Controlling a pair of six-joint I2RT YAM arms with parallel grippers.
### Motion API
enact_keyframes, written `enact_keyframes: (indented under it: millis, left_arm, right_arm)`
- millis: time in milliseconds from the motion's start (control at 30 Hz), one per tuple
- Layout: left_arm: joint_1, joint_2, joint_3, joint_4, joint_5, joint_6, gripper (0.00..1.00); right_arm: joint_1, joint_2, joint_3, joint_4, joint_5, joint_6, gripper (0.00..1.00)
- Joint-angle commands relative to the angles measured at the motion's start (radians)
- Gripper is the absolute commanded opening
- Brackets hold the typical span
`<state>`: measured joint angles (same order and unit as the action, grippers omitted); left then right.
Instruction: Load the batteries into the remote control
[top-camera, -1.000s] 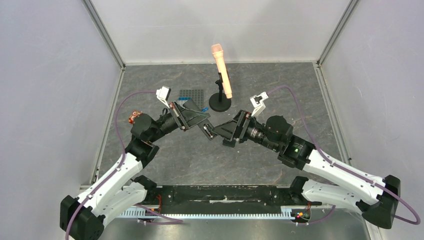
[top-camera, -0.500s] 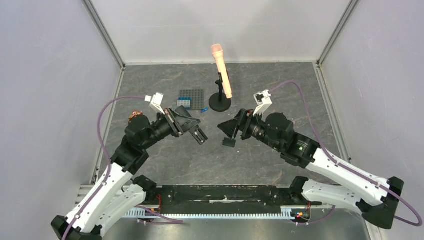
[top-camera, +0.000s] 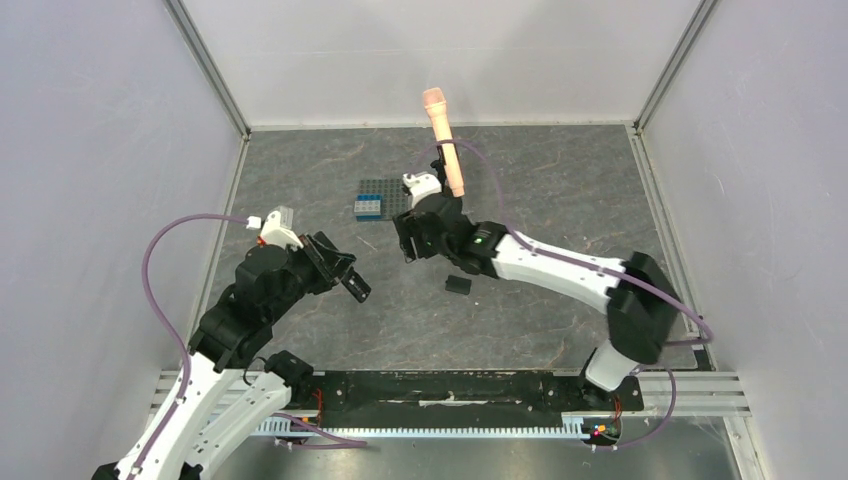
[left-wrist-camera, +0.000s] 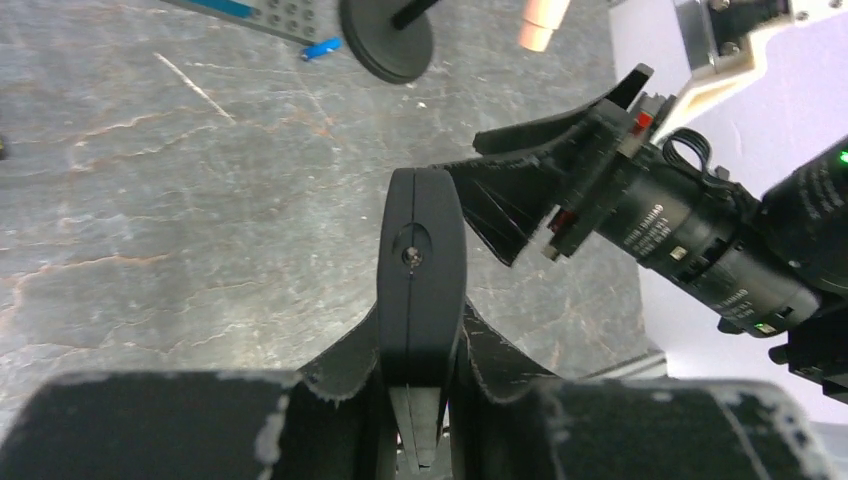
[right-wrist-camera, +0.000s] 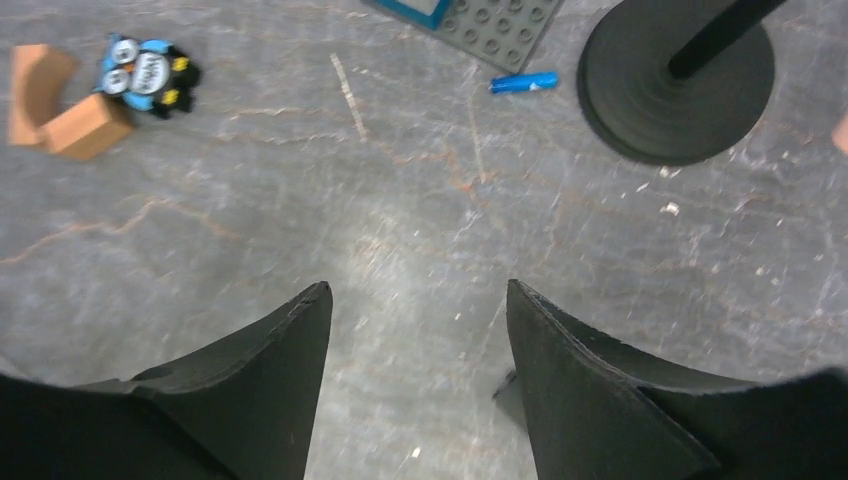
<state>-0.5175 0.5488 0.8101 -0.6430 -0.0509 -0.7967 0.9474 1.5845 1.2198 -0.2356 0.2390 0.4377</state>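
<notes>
My left gripper (top-camera: 345, 280) is shut on the remote control (top-camera: 352, 285), a slim black bar held above the table left of centre. In the left wrist view the remote (left-wrist-camera: 422, 250) points away end-on between the fingers of that gripper (left-wrist-camera: 422, 330). The right gripper (top-camera: 408, 245) hovers open near the microphone stand, apart from the remote. Its wrist view shows the gripper (right-wrist-camera: 417, 290) with only bare table between the fingers. A slim blue battery (right-wrist-camera: 523, 82) lies ahead of it, beside the stand's base. The small black back cover (top-camera: 458, 285) lies flat on the table.
A peach microphone (top-camera: 440, 135) leans on a black stand with a round base (right-wrist-camera: 680, 85). A grey studded baseplate (top-camera: 392, 190) carries a blue brick (top-camera: 368, 207). An owl toy (right-wrist-camera: 150, 72) and tan blocks (right-wrist-camera: 55, 105) lie at the left. Walls close in three sides.
The grippers were meeting at the table's centre. My left arm has pulled back left with the remote. The right arm has swung left towards the microphone stand, its jaws a little narrower.
</notes>
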Motion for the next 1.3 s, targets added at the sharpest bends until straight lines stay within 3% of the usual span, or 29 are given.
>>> enact_keyframes:
  millis: [0, 167, 300, 500, 633, 967, 1267]
  left_arm:
    - [0.004, -0.008, 0.051, -0.071, -0.113, 0.030, 0.02]
    - [0.005, 0.009, 0.055, -0.078, -0.129, 0.031, 0.02]
    - [0.005, 0.033, 0.063, -0.079, -0.117, 0.025, 0.02]
    - [0.005, 0.058, 0.061, -0.074, -0.087, 0.028, 0.02]
    - [0.006, 0.091, 0.080, -0.066, -0.061, 0.055, 0.02]
    - [0.008, 0.134, 0.074, -0.042, -0.052, 0.074, 0.02]
    - [0.009, 0.134, 0.069, -0.053, -0.056, 0.068, 0.02]
  right_arm:
    - [0.006, 0.154, 0.152, -0.003, 0.162, -0.063, 0.68]
    - [0.005, 0.352, 0.293, 0.008, 0.182, -0.137, 0.70]
    - [-0.015, 0.479, 0.399, 0.003, 0.138, -0.230, 0.80]
    - [-0.087, 0.623, 0.520, -0.016, 0.041, -0.374, 0.80]
    - [-0.133, 0.675, 0.553, -0.011, 0.010, -0.428, 0.80]
    - [-0.183, 0.735, 0.592, -0.026, -0.236, -0.611, 0.86]
    - [-0.205, 0.798, 0.640, -0.054, -0.307, -0.594, 0.85]
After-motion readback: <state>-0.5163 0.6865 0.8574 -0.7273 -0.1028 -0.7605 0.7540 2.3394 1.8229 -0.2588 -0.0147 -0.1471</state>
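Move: The loose blue battery lies on the table about 17 cm ahead of the open right hand, some 4 cm to its left and 17 cm below. The microphone stand's round base is roughly 8 cm to the right of that battery and 4 cm farther out; the grey stud plate's middle is about 7 cm to its left and 5 cm farther out. From the left hand, which holds the remote, the battery lies some 23 cm ahead, 15 cm right and 24 cm down. Forward and down together, the right hand swoops some 15 cm out and as far down, drifting about 5 cm left, towards the blue battery; its wrist rolls left side down and swings counter-clockwise about 20 degrees while the fingers open wider around the battery's place. The left hand keeps its hold on the remote and sinks about 3 cm. ##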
